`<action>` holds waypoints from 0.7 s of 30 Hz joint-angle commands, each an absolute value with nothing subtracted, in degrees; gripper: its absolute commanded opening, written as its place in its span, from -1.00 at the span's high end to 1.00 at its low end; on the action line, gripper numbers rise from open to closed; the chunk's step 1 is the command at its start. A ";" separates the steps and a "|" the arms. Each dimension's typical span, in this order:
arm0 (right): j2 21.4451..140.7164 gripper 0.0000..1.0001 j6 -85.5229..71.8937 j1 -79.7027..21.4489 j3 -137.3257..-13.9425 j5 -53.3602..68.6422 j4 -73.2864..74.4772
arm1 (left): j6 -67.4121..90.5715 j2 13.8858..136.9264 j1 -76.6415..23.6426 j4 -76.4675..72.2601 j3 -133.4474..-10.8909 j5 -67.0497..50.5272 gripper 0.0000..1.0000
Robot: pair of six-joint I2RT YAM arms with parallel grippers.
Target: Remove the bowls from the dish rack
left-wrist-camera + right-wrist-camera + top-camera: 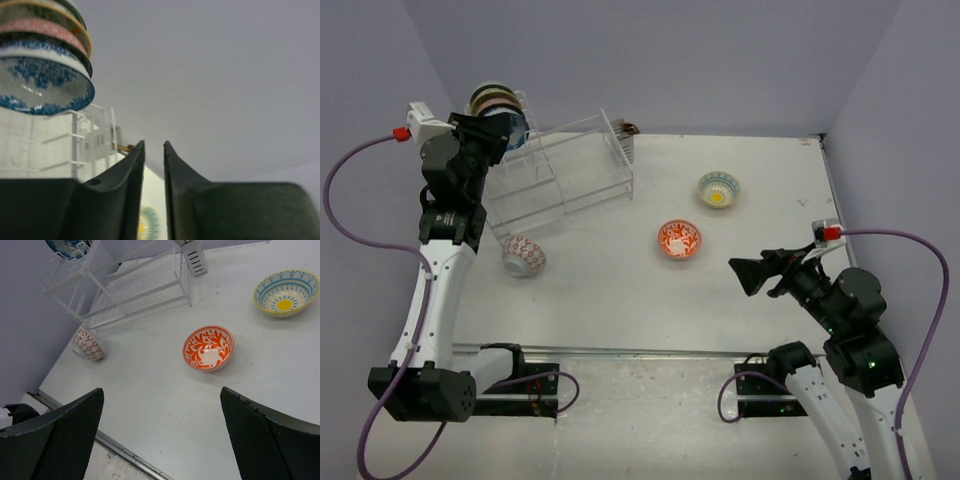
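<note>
The clear dish rack (565, 170) stands at the table's far left, also seen in the right wrist view (135, 285). A stack of bowls (498, 100) sits on its tall tier, a blue floral bowl (42, 75) lowest. My left gripper (503, 132) is raised beside that stack; its jaws (154, 144) are almost shut with a thin slit and nothing between. Three bowls lie on the table: a red-patterned one (523, 255), an orange-red one (679, 239) and a yellow-and-teal one (718, 188). My right gripper (740, 272) hangs open and empty above the table (162, 390), near the orange-red bowl (208, 347).
Purple walls close in the table on the left, back and right. A metal rail (620, 352) runs along the near edge between the arm bases. A small brownish thing (632, 128) lies behind the rack's right end.
</note>
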State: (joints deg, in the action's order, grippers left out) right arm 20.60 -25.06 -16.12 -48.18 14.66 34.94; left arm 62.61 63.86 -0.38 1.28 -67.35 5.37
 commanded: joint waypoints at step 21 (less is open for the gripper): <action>25.40 -0.98 -29.53 -16.26 -43.16 26.19 26.90 | 33.57 35.07 -1.49 36.20 -56.60 19.13 -1.00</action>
State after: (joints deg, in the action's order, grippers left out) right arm 25.45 -28.25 -16.12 -43.68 23.64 30.11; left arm 35.46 36.05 -1.32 31.70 -58.70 8.67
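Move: The fallen bowl, just dropped, is tipped at about table height some 10 cm back from the left hand, roughly level with it sideways and nearly 38 cm below. Its empty fingers are still by the stack: the blue-flowered bowl sits about 7 cm ahead, straight in line and 5 cm lower, and the dish rack's middle is 11 cm ahead, 7 cm right, 30 cm below. From the right hand the fallen bowl is 13 cm ahead, 59 cm left and 27 cm down. The left hand, holding nothing, backs away from the stacked bowls in the rack, about 15 cm back towards its base and then also some 7 cm down, its shut fingers springing wide open early on while the wrist rolls its left side up by close to 30 degrees and tips the fingertips down. The right hand, open and empty, drifts about 4 cm left and down over the bare table, and neither hand touches a bowl at the end. ##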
